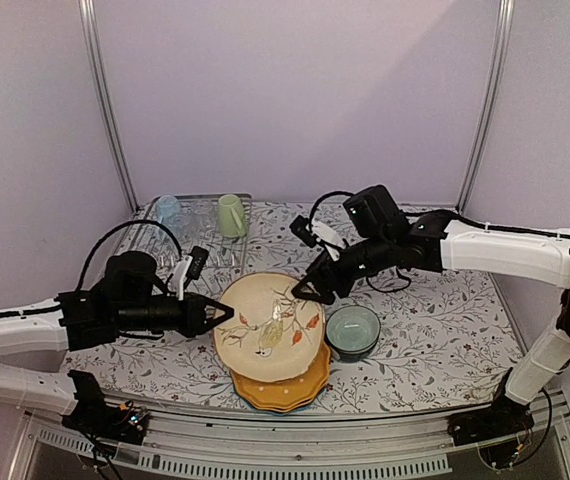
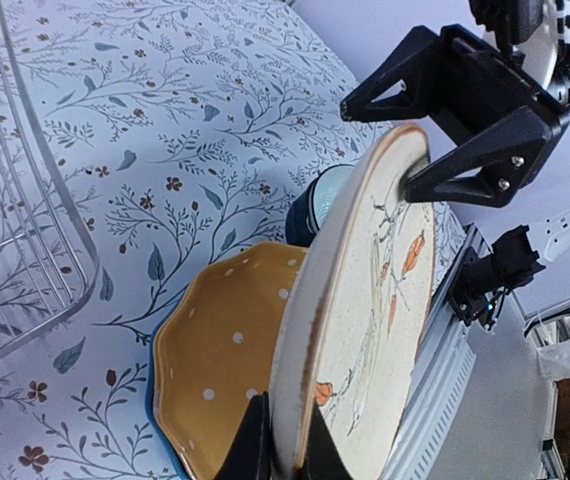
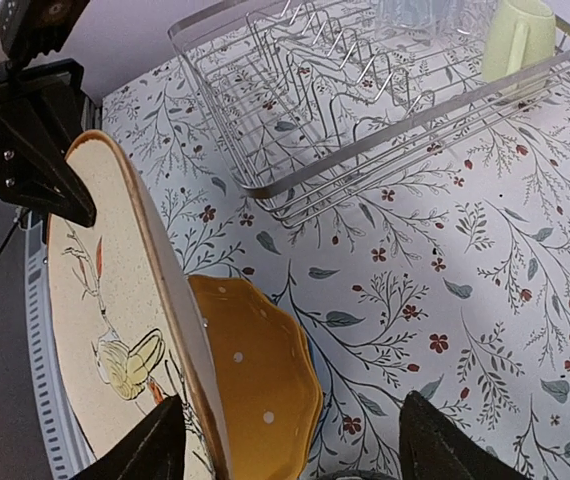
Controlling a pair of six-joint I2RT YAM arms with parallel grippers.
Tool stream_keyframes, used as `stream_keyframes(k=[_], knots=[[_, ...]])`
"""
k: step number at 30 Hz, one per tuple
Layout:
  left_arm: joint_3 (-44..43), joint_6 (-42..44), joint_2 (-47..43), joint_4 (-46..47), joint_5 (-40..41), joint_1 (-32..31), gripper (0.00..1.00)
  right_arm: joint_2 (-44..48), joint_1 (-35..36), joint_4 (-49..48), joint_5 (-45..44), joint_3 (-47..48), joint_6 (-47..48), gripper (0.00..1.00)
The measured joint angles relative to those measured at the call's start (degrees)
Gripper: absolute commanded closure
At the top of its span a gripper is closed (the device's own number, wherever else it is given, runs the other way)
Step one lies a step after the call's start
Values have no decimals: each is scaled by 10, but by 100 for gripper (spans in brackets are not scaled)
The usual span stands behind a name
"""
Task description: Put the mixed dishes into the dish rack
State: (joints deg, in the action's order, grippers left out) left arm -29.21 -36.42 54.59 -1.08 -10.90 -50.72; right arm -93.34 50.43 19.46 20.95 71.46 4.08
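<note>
The tan bird-patterned plate (image 1: 270, 325) is held up on a tilt above the stack, its face toward the top camera. My left gripper (image 1: 220, 315) is shut on its left rim, the fingers (image 2: 250, 445) pinching the edge (image 2: 287, 440). My right gripper (image 1: 310, 290) stands open with its jaws on either side of the plate's opposite rim (image 3: 205, 430); its fingers (image 3: 130, 450) are spread wide. Under the plate lies the yellow dotted plate (image 3: 255, 370), with a blue rim (image 2: 160, 400) showing beneath it. The dish rack (image 1: 200, 250) stands at the back left.
A light blue mug (image 1: 168, 210) and a pale yellow-green mug (image 1: 231, 215) sit at the rack's far end. A teal bowl (image 1: 352, 330) stands right of the plates, close under my right arm. The table's near metal edge (image 2: 465, 350) runs just beyond the stack.
</note>
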Motion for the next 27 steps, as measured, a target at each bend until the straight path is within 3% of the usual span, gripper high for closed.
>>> stream_keyframes(k=[4,14,22,27], knots=[[-47,7,-5,-57,33,1,100,26,-6,17,-24,17,-14,2],[-228,39,-10,-261,250,14,100,110,-37,37,-66,79,-61,1],[-362,83,-11,-398,451,36,100,94,-40,50,-75,76,-70,1],[-427,116,7,-455,551,91,100,77,-40,50,-73,71,-72,1]])
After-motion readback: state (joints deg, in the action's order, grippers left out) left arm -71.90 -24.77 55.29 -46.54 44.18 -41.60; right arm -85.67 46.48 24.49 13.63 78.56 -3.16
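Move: The left hand grips the bird plate by its left rim. The dish rack's middle lies about 27 cm ahead of that hand, 17 cm to its left and 9 cm below; the green mug stands about 41 cm ahead and 4 cm left, the orange plates some 5 cm back and 12 cm right. From the right hand, the orange plates lie roughly 10 cm back, 6 cm left and 13 cm below, the bowls about 3 cm back and 11 cm right. Up and to its left, each by nearly 20 cm, and about half as far forward, the left hand carries the bird plate off on its own, keeping its pinch on the rim and swinging some 50 degrees counter-clockwise, so that its fingers come round from pointing right to facing forward over the rack. The right hand opens fully, rises clear, easing a little forward and right, then sinks back slightly. ##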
